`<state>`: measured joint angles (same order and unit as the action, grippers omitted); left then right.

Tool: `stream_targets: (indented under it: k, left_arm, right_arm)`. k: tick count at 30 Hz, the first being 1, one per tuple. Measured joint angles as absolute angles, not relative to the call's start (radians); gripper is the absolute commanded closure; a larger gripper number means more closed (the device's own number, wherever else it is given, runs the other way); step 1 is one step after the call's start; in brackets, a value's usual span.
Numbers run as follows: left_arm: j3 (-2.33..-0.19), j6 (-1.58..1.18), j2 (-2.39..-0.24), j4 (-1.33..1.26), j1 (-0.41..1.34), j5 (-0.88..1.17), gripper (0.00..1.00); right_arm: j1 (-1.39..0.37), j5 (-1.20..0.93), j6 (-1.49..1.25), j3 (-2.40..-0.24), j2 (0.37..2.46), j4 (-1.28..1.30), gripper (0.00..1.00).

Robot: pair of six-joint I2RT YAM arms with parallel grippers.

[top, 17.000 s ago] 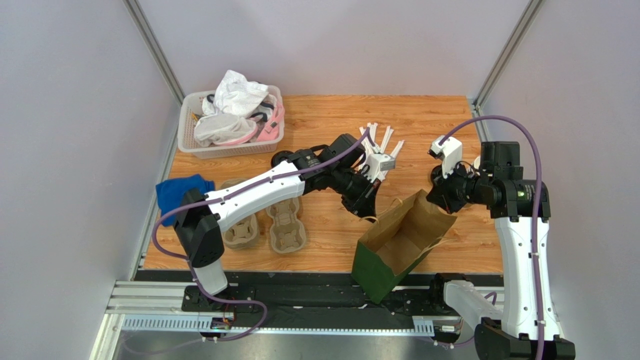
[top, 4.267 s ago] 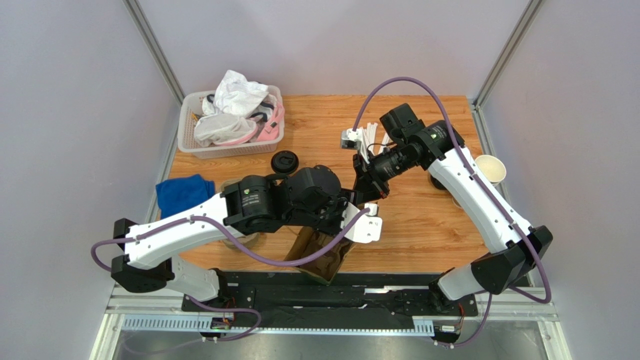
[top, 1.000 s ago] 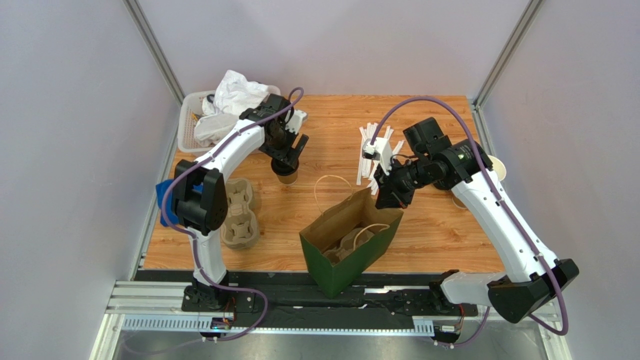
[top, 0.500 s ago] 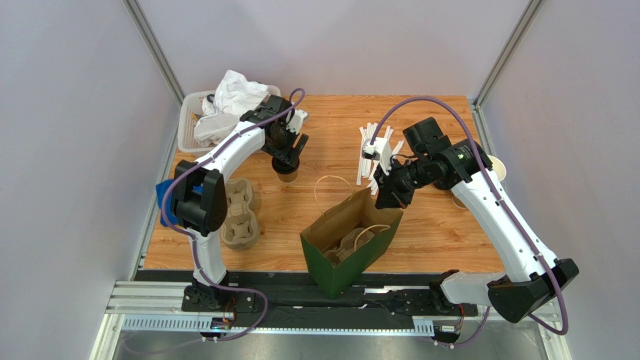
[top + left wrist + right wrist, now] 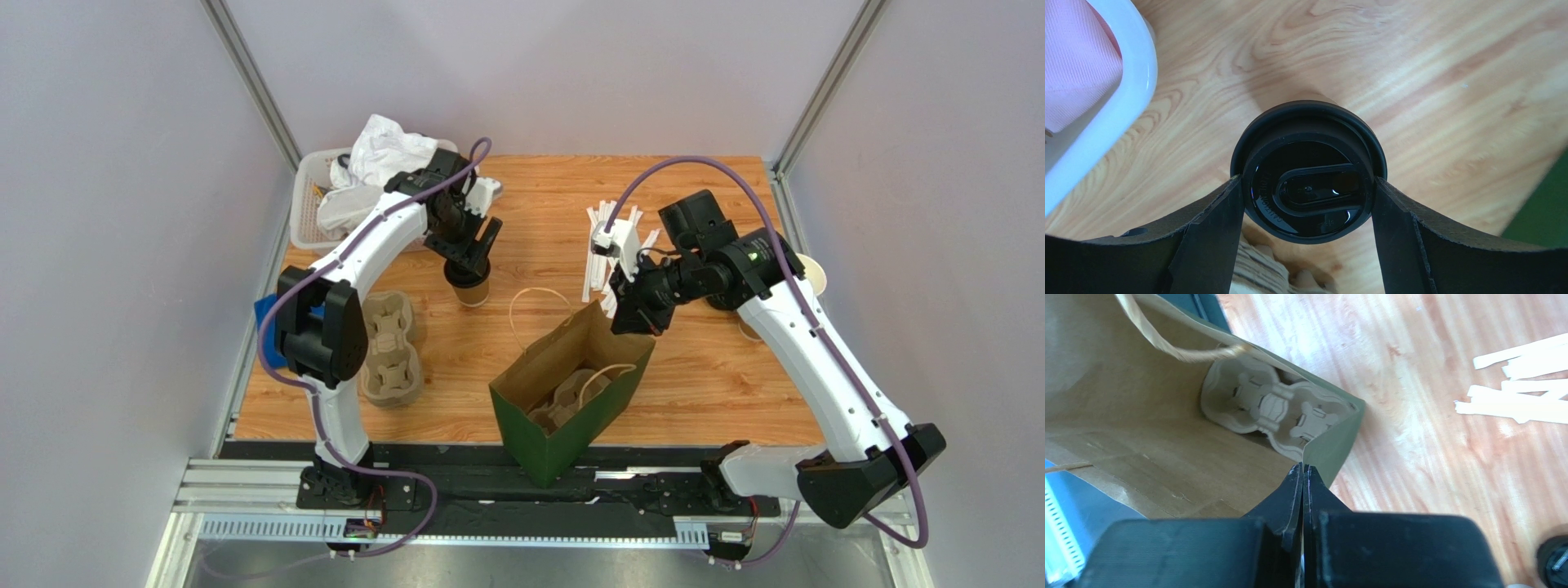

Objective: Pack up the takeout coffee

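The takeout coffee [image 5: 470,290], a brown paper cup with a black lid [image 5: 1309,171], stands on the wooden table right of the basket. My left gripper [image 5: 472,261] comes down over it; in the left wrist view its fingers [image 5: 1211,239] press against both sides of the lid, left gripper [image 5: 1308,184]. My right gripper [image 5: 623,321] is shut on the far rim of the open paper bag [image 5: 552,431], pinching the edge, right gripper [image 5: 1303,468]. The bag [image 5: 1137,416] stands upright with a pulp cup carrier [image 5: 1272,410] at its bottom.
A white basket [image 5: 307,221] of cloths sits back left, its rim [image 5: 1131,73] close to the cup. Pulp carriers [image 5: 390,355] and a blue cloth [image 5: 272,321] lie left. White paper-wrapped sticks [image 5: 613,239] lie mid-table. An open cup [image 5: 812,276] stands far right.
The left gripper has opened around the cup's lid and moved far toward the back and left. The right gripper keeps holding the bag rim; the bag has barely moved.
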<state>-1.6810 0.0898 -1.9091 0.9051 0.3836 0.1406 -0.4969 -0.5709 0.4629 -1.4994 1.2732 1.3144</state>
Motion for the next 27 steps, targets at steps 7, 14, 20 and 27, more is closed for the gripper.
stream_targets:
  k: [7, 14, 20, 27]
  left_arm:
    - [-1.882, 0.073, -1.794, 1.041, 0.384, 0.285, 0.81]
    - [-2.134, 0.069, -1.634, 1.112, 0.384, 0.447, 0.83]
    - [-2.296, 0.103, -1.539, 1.130, 0.414, 0.549, 0.82]
    - [-2.297, 0.217, -1.422, 1.152, 0.722, 0.566, 0.84]
  right_arm:
    - [-0.497, -0.527, 0.433, -1.486, 1.233, 1.254, 1.00]
    - [-0.497, -0.487, 0.398, -1.451, 1.160, 1.205, 1.00]
    - [-0.497, -0.443, 0.356, -1.444, 1.143, 1.168, 1.00]
    - [-0.497, -0.420, 0.315, -1.444, 1.143, 1.145, 1.00]
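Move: The lidded coffee cup is already in the left fingers, at the table; the mouth of the green bag it is bound for lies about 28 cm back, 18 cm right and 12 cm above that hand. The carrier inside the bag is 23 cm back, 20 right and 8 below; the spare carrier 13 back, 12 left. For the right hand, at the bag's rim, the mouth's middle is some 8 cm back and 9 left, the carrier inside 2 back, 5 left, 22 below. The cup, still gripped by its lid, goes up fast, nearly 40 cm in all with the left hand, first almost straight and then swinging back some 20 cm and a little right, towards the bag. The wrist swings the fingers up out of pointing down and turns clockwise. The right fingers stay shut on the bag's rim, easing about 2 cm forward and 2 up. ##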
